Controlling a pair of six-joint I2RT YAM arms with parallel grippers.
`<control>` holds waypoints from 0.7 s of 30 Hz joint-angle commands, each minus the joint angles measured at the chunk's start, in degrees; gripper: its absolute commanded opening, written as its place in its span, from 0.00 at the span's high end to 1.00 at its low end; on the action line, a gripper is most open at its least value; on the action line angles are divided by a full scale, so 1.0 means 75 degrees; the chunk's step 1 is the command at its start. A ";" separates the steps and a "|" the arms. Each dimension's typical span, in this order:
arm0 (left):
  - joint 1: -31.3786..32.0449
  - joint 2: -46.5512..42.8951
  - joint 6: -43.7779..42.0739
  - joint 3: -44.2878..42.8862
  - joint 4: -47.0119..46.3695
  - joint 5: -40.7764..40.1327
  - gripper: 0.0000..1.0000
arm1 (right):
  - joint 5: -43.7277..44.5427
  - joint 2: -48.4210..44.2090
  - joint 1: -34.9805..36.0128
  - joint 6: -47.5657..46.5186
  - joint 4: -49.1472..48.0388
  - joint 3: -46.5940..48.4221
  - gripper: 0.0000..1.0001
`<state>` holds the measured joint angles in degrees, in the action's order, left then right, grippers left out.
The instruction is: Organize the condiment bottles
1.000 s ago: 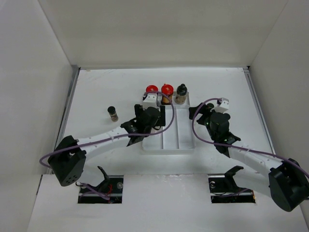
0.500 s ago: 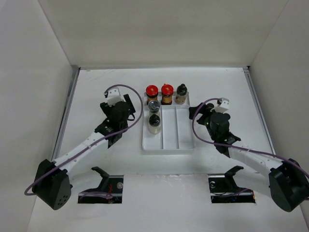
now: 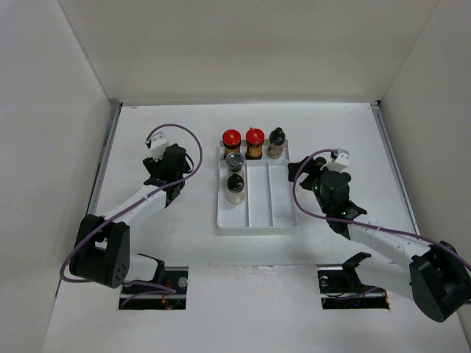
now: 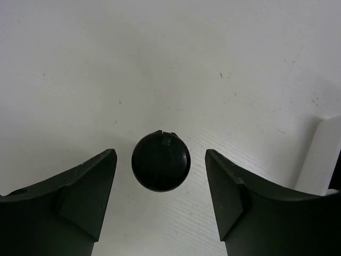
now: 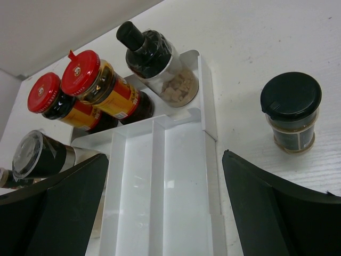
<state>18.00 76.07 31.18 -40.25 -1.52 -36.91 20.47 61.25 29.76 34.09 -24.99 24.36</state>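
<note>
In the white divided tray [image 3: 259, 213], two red-capped amber jars [image 3: 232, 137] [image 3: 255, 137] and a black-topped bottle [image 3: 277, 141] stand along the far end. A silver-topped shaker [image 3: 235, 160] and a dark-capped jar [image 3: 235, 184] stand in the left compartment. My left gripper [image 3: 168, 175] is open, pointing down over a black-capped jar [image 4: 161, 161] on the table left of the tray; the cap sits between the fingers without touching them. My right gripper [image 3: 296, 170] is open and empty at the tray's right edge. Another black-capped jar [image 5: 291, 112] stands on the table right of the tray.
The tray's middle [image 5: 136, 181] and right [image 5: 186, 181] compartments hold nothing in front of the far row. White walls close in the table on the left, back and right. The arm bases sit at the near edge.
My left arm has swung left from the tray, leaving the dark-capped jar in the left compartment, and now hangs over the loose jar. The right arm has not moved.
</note>
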 commanded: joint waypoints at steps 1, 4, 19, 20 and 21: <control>-0.0191 0.0052 0.0272 -0.0376 -0.0418 0.0268 0.35 | -0.0139 0.0012 0.0057 0.0002 -0.0582 0.0033 0.05; -0.0215 0.0157 0.0272 -0.0329 -0.0629 0.0339 0.39 | -0.0151 -0.0022 0.0081 -0.0033 -0.0570 0.0057 0.05; 0.1108 -0.0919 -0.0008 -0.0235 0.0142 -0.0001 0.70 | -0.0151 -0.0093 0.0081 -0.0033 -0.0558 0.0045 0.04; 0.1446 -0.1199 -0.0055 -0.0235 0.0515 -0.0013 0.70 | -0.0151 -0.0116 0.0081 -0.0033 -0.0558 0.0033 0.04; 0.1635 -0.1387 -0.0067 -0.0235 0.0786 -0.0024 0.71 | -0.0151 -0.0128 0.0046 -0.0021 -0.0558 0.0022 0.04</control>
<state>26.57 71.68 31.92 -40.49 0.64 -35.73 19.64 61.23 29.76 34.09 -25.04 24.36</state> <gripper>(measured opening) 0.422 0.955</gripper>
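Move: The small black-lidded spice bottle stands between the left hand's open fingers, its middle only about 1 cm ahead and some 3 cm below. To that hand's right in the tray are the clear-lidded bottle, 21 cm off and about 1 cm ahead; the black-lidded bottle, 21 cm off and 6 cm back; and the near red-lidded jar, 20 cm off and 9 cm ahead. From the right hand the spice bottle lies roughly 42 cm left, 2 cm ahead and 7 cm down. The left fingers close on the spice bottle's black lid and pinch it from both sides as the hand eases about 1 cm forward and down. Keeping that grip, the hand then swings off to the right towards the tray, about 5 cm and gathering speed, rising some 3 cm and drawing back a little as it turns slightly clockwise. ##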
